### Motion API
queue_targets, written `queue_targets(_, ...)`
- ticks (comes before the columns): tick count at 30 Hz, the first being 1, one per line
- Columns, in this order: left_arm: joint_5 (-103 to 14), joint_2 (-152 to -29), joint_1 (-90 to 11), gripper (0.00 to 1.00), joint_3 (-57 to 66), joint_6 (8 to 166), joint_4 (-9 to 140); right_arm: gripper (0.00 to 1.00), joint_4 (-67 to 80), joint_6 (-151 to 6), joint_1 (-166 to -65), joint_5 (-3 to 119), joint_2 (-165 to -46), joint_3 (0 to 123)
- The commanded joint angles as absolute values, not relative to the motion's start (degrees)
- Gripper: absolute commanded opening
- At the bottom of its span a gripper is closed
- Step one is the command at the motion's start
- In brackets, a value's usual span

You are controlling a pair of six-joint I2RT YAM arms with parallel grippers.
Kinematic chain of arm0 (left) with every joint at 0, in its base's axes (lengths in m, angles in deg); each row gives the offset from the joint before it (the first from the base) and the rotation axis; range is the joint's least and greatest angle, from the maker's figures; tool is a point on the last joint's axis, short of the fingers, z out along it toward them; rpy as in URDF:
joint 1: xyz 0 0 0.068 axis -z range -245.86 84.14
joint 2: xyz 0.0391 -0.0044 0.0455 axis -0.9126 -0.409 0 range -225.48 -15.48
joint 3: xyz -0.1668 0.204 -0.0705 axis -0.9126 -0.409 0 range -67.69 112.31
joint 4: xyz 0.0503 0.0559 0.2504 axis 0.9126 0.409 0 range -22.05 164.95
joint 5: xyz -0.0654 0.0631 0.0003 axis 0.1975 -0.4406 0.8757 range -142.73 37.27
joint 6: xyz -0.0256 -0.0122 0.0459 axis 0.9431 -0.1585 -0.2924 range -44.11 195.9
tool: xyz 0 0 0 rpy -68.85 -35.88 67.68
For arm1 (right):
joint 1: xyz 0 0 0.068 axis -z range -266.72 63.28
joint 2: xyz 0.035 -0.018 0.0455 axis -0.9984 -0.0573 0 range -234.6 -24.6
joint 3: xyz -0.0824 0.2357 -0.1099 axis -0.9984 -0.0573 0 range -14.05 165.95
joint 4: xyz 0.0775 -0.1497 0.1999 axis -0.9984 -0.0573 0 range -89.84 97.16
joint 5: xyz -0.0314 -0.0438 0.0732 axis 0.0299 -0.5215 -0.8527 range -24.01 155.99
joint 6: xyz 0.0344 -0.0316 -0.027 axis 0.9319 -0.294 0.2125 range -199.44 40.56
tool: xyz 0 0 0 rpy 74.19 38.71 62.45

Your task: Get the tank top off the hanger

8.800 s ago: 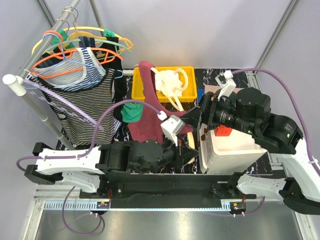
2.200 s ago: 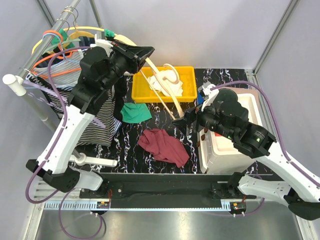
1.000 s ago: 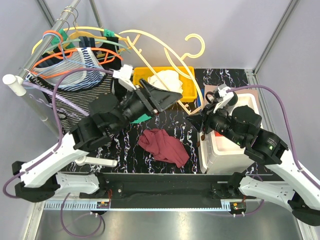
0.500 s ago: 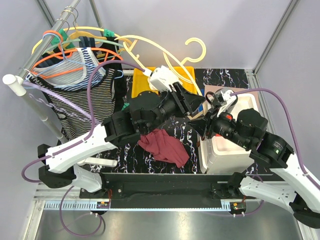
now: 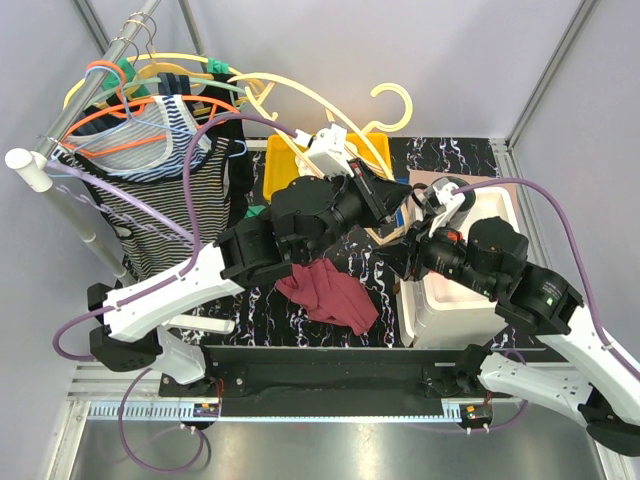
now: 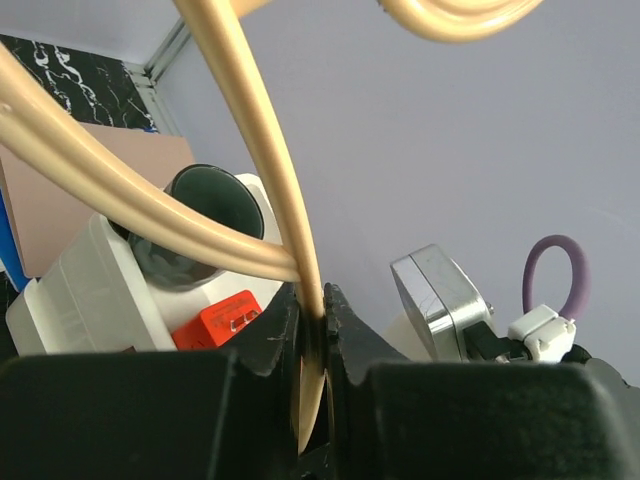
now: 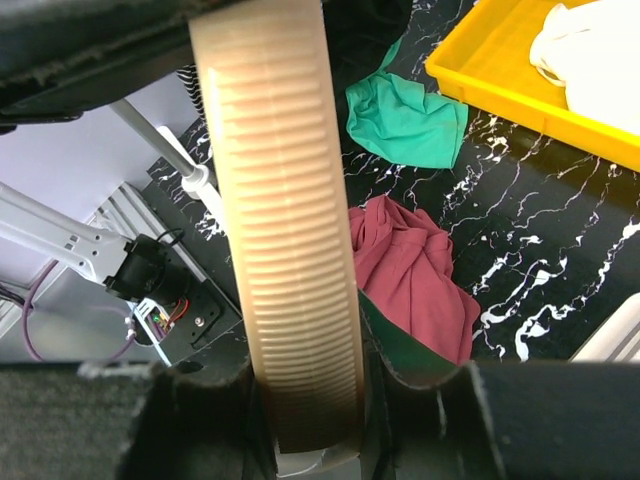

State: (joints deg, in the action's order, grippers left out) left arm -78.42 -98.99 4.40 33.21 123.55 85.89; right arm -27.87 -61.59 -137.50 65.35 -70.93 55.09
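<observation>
The maroon tank top (image 5: 325, 290) lies crumpled on the black marbled table, off the hanger; it also shows in the right wrist view (image 7: 410, 270). The cream plastic hanger (image 5: 300, 100) is bare and held in the air above the table's middle, hook up. My left gripper (image 5: 385, 205) is shut on a thin bar of the hanger (image 6: 270, 150), pinched between its jaws (image 6: 312, 320). My right gripper (image 5: 397, 255) is shut on the hanger's ribbed bar (image 7: 285, 250), which fills its jaws (image 7: 310, 380).
A yellow tray (image 5: 280, 165) with white garments stands at the back. A white box (image 5: 460, 300) sits under my right arm. A green cloth (image 7: 405, 115) lies near the tray. A clothes rack (image 5: 60, 130) with hangers and striped tops stands left.
The tank top came off the hanger and lies on the table. My left arm swung the bare hanger from the rack side to the middle, and my right gripper now holds its ribbed bar.
</observation>
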Motion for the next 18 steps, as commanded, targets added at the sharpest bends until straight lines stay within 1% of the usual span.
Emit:
queue_targets(1,-85.93,-96.52,4.28,0.00,33.39,124.31,85.18,0.45,-28.26,-61.86,-137.34,67.84,-70.75,57.32)
queue_targets(3,-89.44,-94.95,4.28,0.00,32.07,127.73,85.18,0.54,-28.79,-61.43,-137.43,69.94,-70.57,57.58)
queue_targets(4,-90.42,-94.50,4.28,0.00,30.76,129.14,85.09,0.62,-29.22,-61.42,-137.34,70.73,-70.48,57.67)
queue_targets(5,-91.39,-94.15,4.28,0.00,30.14,130.55,83.96,0.67,-29.66,-61.16,-137.43,72.48,-70.48,57.84)
queue_targets(6,-93.14,-93.71,4.28,0.00,29.26,131.17,83.60,0.68,-29.75,-61.07,-137.43,73.37,-70.39,57.93)
queue_targets(8,-96.04,-92.83,4.28,0.00,28.55,133.62,83.07,0.80,-30.81,-60.55,-137.34,77.22,-69.96,58.28)
queue_targets(10,-99.30,-91.87,4.28,0.00,27.76,134.34,83.16,0.81,-31.25,-60.46,-137.34,78.99,-69.60,58.28)
queue_targets(11,-100.44,-91.42,4.36,0.00,27.15,135.04,82.81,0.84,-31.42,-60.63,-137.43,79.26,-69.60,58.28)
queue_targets(15,-108.42,-88.61,4.19,0.00,23.90,132.68,80.35,0.85,-32.56,-60.63,-137.43,78.65,-69.78,59.16)
queue_targets(18,-109.86,-85.01,1.65,0.00,20.03,133.46,78.42,0.85,-32.92,-60.02,-137.34,78.30,-69.43,59.34)
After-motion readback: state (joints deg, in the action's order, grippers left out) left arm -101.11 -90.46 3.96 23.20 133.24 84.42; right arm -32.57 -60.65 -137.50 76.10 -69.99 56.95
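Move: The rack's rail, where the left hand's gripped hanger would hang, lies about 54 cm to its left, 3 cm ahead and at its height; the striped top hangs some 42 cm left, 3 cm ahead and 22 cm lower. The tank top lies 10 cm left, 4 cm back and 46 cm below, the yellow tray 25 cm ahead and 10 cm left. The right hand still has the hanger's end between its fingers. Right fingers release the hanger; the left hand swings it about 7 cm left and forward towards the rack. ##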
